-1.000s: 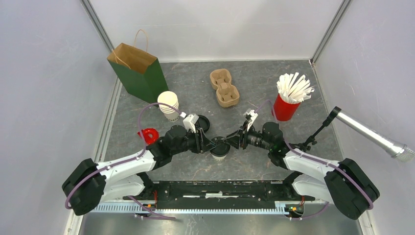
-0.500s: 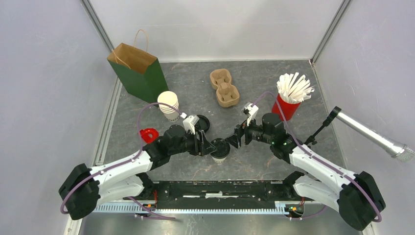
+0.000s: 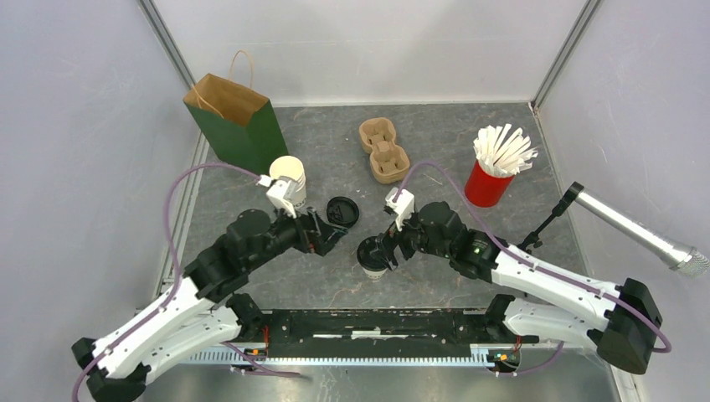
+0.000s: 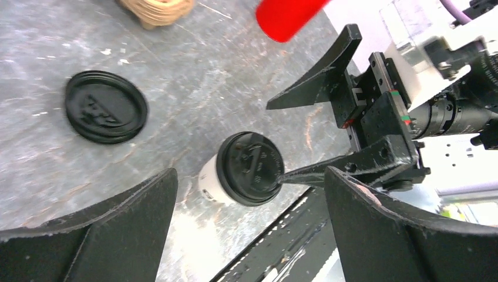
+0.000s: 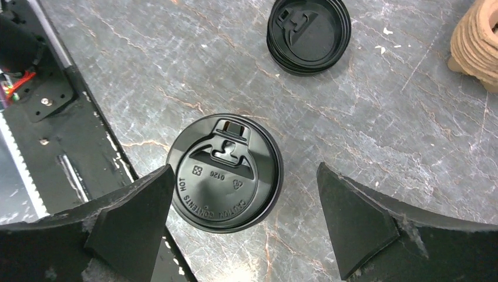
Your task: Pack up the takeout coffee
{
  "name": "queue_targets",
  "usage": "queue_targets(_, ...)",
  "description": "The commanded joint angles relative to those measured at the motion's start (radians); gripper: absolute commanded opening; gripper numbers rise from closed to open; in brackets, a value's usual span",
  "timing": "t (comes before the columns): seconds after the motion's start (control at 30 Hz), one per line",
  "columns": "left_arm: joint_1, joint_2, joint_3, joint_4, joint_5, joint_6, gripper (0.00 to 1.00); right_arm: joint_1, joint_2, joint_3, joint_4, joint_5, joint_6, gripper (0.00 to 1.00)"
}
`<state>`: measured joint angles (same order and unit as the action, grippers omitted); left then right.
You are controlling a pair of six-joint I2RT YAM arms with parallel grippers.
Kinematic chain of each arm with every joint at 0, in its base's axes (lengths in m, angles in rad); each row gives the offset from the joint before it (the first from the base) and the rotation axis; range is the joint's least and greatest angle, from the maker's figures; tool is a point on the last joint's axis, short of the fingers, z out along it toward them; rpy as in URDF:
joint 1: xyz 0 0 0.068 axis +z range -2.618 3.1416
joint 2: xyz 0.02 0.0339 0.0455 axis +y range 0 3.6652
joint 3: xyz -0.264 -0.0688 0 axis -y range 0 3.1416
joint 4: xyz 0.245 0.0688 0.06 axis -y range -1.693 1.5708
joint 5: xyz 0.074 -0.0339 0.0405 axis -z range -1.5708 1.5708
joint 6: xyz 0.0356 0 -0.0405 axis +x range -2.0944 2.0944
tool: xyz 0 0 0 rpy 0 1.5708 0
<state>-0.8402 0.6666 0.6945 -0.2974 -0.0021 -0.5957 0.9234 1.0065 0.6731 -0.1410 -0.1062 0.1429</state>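
Observation:
The takeout coffee [image 3: 369,260] stands upright near the front middle of the table, a white cup with a black lid [image 5: 223,173]. My right gripper [image 3: 387,248] hangs open just above it, and in the right wrist view the gripper [image 5: 244,226] looks straight down on the lid. One of its fingertips [image 4: 293,174] lies close by the lid's rim. My left gripper [image 3: 332,237] is open and empty, drawn back to the left of the cup. In the left wrist view the cup [image 4: 246,170] shows beyond the gripper [image 4: 249,235].
A green paper bag [image 3: 243,126] stands open at the back left, with a stack of plain cups [image 3: 289,180] in front of it. Spare black lids [image 3: 342,211] lie left of the coffee. A cardboard cup carrier [image 3: 383,151] and a red cup of straws [image 3: 492,172] sit further back.
Both grippers have opened and let go of the coffee cup. The left arm pulled back to the left. The right arm rose a little and now sits over the lid.

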Motion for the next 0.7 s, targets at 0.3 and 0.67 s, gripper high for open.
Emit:
queue_targets(0.3,-0.005,-0.299,-0.008,-0.383,-0.248,0.171,1.00,0.132,0.122,0.098,0.020,0.184,-0.030,0.98)
queue_targets(0.67,-0.005,-0.334,-0.006,-0.377,-0.256,0.189,1.00,0.178,0.214,0.144,-0.034,0.275,-0.048,0.98)
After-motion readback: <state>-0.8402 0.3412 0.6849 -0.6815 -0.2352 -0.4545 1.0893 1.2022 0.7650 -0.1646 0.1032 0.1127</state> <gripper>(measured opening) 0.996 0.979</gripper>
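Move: Just about 4 cm to the left of the right hand, level with it fore and aft, stands the lidded coffee cup, its middle some 10 cm below the fingers. From that hand the stack of black lids lies about 17 cm ahead, 13 cm left and 15 cm down; the cup carrier is roughly 36 cm straight ahead. From the left hand the lidded cup is about 4 cm ahead, 9 cm to the right and 19 cm below. Closing in on the lidded cup, the right hand eases about 3 cm left and 3 cm down, tipping its wide-open fingers some 10 degrees more downward so they come to straddle the lid; no grip yet. The left hand, empty and open, clears away from the cup, about 9 cm left and slightly back, rising a little before sinking, and turns counter-clockwise. ##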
